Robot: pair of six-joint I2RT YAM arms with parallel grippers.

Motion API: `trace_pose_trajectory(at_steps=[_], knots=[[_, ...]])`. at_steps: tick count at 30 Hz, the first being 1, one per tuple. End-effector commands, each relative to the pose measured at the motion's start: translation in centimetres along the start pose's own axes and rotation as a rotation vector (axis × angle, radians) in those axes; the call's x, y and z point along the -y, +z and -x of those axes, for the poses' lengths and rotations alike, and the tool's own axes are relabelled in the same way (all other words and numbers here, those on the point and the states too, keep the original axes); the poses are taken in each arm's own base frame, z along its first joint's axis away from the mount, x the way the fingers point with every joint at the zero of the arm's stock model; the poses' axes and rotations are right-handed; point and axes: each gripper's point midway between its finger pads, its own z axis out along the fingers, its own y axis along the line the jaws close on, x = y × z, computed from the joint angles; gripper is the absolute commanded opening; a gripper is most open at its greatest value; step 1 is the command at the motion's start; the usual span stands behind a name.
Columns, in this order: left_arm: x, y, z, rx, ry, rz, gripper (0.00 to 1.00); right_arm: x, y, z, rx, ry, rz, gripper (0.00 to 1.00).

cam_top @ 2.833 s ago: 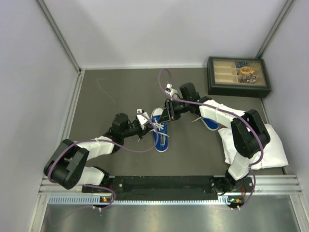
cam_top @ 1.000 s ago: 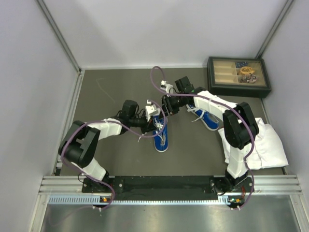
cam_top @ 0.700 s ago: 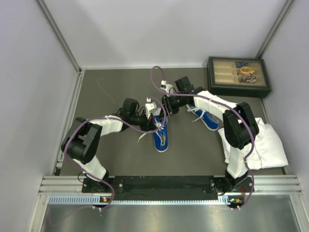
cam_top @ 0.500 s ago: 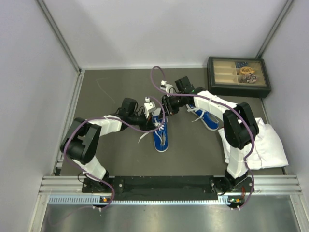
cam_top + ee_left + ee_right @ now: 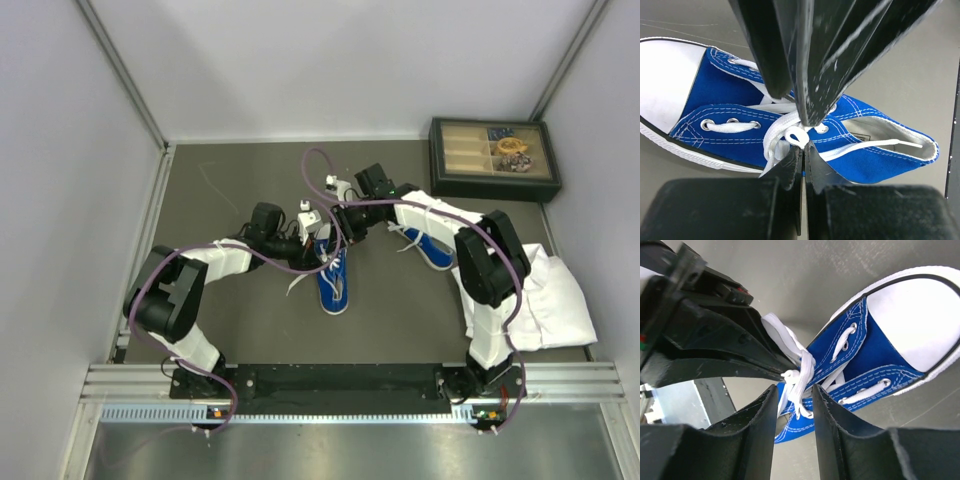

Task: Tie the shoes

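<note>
One of the shoes (image 5: 335, 287), blue with a white toe cap, lies mid-table, seen close in the left wrist view (image 5: 725, 97) and the right wrist view (image 5: 875, 347). Over its lacing, my left gripper (image 5: 804, 146) is shut on a small loop of white lace (image 5: 795, 134). My right gripper (image 5: 794, 390) faces it from the far side, jaws apart, with hanging lace strands (image 5: 802, 372) between the fingers. From above, the left gripper (image 5: 320, 236) and right gripper (image 5: 338, 227) nearly touch. The other shoe (image 5: 432, 252) lies to the right, partly under the right arm.
A white cloth (image 5: 555, 300) lies at the right edge beside the right arm. A dark compartment box (image 5: 493, 158) with small items stands at the back right corner. Purple cables loop over both wrists.
Both grippers have closed in above the middle shoe's lacing. Over the last second the right gripper edged left toward the left one. The left stays shut on the lace.
</note>
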Motion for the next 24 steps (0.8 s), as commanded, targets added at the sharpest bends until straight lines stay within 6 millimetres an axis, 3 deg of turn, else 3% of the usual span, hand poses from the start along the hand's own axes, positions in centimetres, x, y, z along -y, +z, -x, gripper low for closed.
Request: trace_pose_trajectory(at_steps=[1,11,16,20,24], knots=[[0.4,-0.2,1.2,0.032,0.014,-0.026,0.00,-0.3,1.0,0.6,-0.002,-0.082,-0.002,0.34],[0.4,-0.1,1.1,0.031,0.013,-0.029,0.00,-0.1,1.6,0.4,-0.022,-0.107,-0.014,0.30],[0.5,-0.1,1.0,0.028,0.010,-0.036,0.00,-0.5,1.3,1.0,0.000,-0.115,-0.015,0.08],[0.6,0.0,0.8,0.019,0.002,-0.049,0.00,-1.3,0.6,1.8,0.033,-0.117,-0.003,0.01],[0.5,0.1,0.8,0.011,-0.007,-0.055,0.00,-1.8,0.3,2.1,0.049,-0.117,0.010,0.00]])
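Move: For the right hand, the white lace strand in front of the left fingertips lies about 2 cm below and 1 cm to its left, level fore and aft. The shoe's white toe cap is some 6 cm ahead, 1 cm left and 6 cm lower; the shoe opening is about 7 cm back and also lower. From the left hand, already pinching a small lace loop, that strand is some 1 cm ahead and 1 cm right. The right hand dips about 2 cm and shuts its part-open fingers on the lace beside the still-holding left gripper. ##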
